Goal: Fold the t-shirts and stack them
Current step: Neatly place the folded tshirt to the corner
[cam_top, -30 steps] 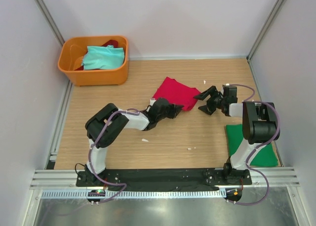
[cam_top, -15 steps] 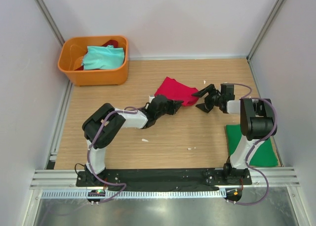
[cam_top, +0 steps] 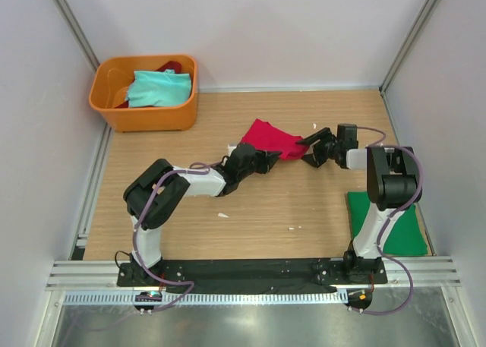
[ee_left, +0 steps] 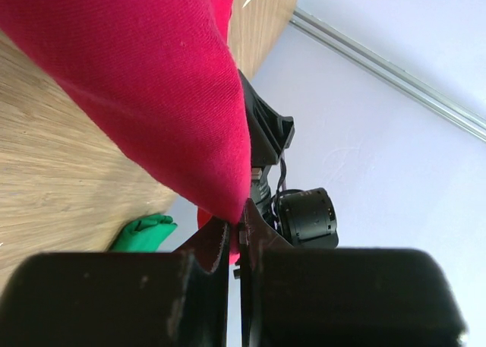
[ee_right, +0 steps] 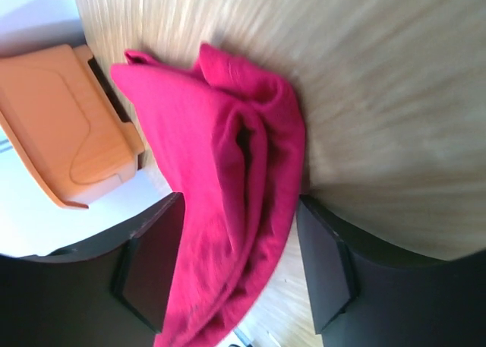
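The bright red t-shirt (cam_top: 270,137) lies bunched in the middle of the table, its near edge lifted. My left gripper (cam_top: 263,159) is shut on that near-left edge; the left wrist view shows the red cloth (ee_left: 152,81) pinched between the jaws (ee_left: 236,237). My right gripper (cam_top: 310,149) is at the shirt's right edge, open. In the right wrist view a thick red fold (ee_right: 228,180) passes between its fingers (ee_right: 239,275), with a gap on the right side. The dark green t-shirt (cam_top: 392,229) lies flat at the near right. The pale teal t-shirt (cam_top: 158,87) sits in the tub.
The orange plastic tub (cam_top: 144,113) stands at the back left, with a dark red cloth (cam_top: 171,64) behind the teal one. Small white scraps (cam_top: 222,215) lie on the wood. Grey walls and metal rails enclose the table.
My right gripper has moved slightly forward at the red shirt's right edge and its jaws have narrowed. The left gripper has risen a little.
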Tool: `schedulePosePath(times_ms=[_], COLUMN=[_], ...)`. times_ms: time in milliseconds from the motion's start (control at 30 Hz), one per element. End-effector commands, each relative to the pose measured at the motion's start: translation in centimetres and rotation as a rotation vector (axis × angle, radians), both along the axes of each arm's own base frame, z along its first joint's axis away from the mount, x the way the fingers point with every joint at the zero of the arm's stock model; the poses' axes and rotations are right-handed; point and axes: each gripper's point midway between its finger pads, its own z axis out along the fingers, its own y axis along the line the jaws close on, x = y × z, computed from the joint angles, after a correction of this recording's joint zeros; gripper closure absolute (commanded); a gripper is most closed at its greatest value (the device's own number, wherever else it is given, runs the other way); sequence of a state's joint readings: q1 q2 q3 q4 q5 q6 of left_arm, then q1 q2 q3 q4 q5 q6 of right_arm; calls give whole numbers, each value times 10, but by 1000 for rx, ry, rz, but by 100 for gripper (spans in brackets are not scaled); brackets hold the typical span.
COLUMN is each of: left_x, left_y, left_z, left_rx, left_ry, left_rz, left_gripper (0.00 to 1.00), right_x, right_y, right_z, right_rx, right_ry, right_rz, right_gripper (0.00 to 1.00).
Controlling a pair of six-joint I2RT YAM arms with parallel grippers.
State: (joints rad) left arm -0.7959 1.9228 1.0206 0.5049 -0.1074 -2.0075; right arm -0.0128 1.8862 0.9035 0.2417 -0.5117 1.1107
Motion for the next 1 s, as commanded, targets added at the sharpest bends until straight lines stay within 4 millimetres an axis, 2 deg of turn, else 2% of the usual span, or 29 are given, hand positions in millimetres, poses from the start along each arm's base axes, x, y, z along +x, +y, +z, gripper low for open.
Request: schedulePosePath(times_ms=[0, 133, 167, 233, 267, 300, 367, 400, 467, 500, 533, 600, 633, 667, 700, 767, 800, 833, 867, 900, 933, 967], left_x=[8, 6, 5, 4, 4, 1, -5, -10, -22, -26, -34, -51, -65, -76, -86, -107, -115, -122, -134, -139, -143, -153], left_y=[-2, 0, 0, 2, 3, 2, 3, 4, 10, 12, 16, 23, 25, 31, 35, 52, 60, 67, 81, 88, 93, 101], left_z=[58, 56, 55, 54, 52, 52, 50, 45, 38, 38, 31, 32, 25, 16, 30, 19, 35, 40, 28, 31, 47, 42], left_rx=[-210, -205, -203, -198, -193, -192, -177, -152, -91, -75, -46, 14, 40, 103, 105, 189, 230, 275, 364, 432, 445, 491], left_ry=[8, 12, 14, 14, 16, 22, 32, 49, 70, 64, 69, 53, 70, 71, 43, 47, -24, -57, -24, -81, -134, -116], left_rz=[53, 55, 53, 54, 52, 42, 24, 6, -25, -38, -61, -126, -176, -222, -246, -282, -319, -344, -370, -414, -430, -473], left_gripper=[100, 100, 100, 100, 100, 98, 86, 77, 69, 66, 64, 63, 64, 64, 64, 65, 66, 67, 67, 68, 68, 68], right_x=[9, 20, 22, 24, 25, 26, 25, 28, 26, 33, 27, 28, 20, 18, 17, 9, 5, 0, -3, -7, -15, -19], right_y=[-10, -11, -10, -11, -12, -12, -12, -14, -19, -21, -24, -30, -23, -24, -25, -30, -32, -33, -33, -36, -39, -42], right_z=[-24, -32, -33, -37, -38, -37, -35, -31, -24, -13, -15, 3, 2, 9, 20, 27, 39, 42, 44, 51, 50, 51], right_rx=[-55, -58, -58, -76, -88, -92, -118, -138, -216, -256, -296, -366, -412, -431, -458, -508, -534, -549, -565, -585, -596, -611], right_ry=[47, 35, 32, 27, 25, 18, 10, -4, -30, -51, -16, -58, -34, -42, -64, -46, -65, -58, -61, -68, -41, -32], right_rz=[-64, -65, -63, -53, -48, -36, -11, -4, 46, 64, 81, 121, 148, 158, 167, 169, 171, 172, 172, 163, 163, 157], right_gripper=[34, 42, 49, 55, 68, 76, 89, 90, 98, 98, 98, 98, 98, 98, 98, 98, 98, 98, 98, 98, 98, 98])
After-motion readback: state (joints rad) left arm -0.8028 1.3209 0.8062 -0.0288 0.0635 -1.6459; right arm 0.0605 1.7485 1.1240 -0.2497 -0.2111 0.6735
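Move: Just in front of the right hand, about 3 cm ahead and 2 cm below, lies the red t-shirt's right-hand corner, between its part-open fingers; the shirt's main body is some 12 cm to this hand's left and 4 cm farther out, and the green cloth about 24 cm right and 23 cm back. The left hand still pinches a raised near fold; from it the corner lies roughly 9 cm right, 6 cm ahead and 10 cm lower. Sliding forward about 2.5 cm and dipping 2 cm over the red shirt's right-hand corner, the right hand shuts on it, then lifts some 5 cm while drawing back a little and rolling about 30 degrees, left side down. The left hand holds still until the right is closing, then opens partway, lets go of its fold and withdraws back, left and up, some 15 cm in all. ##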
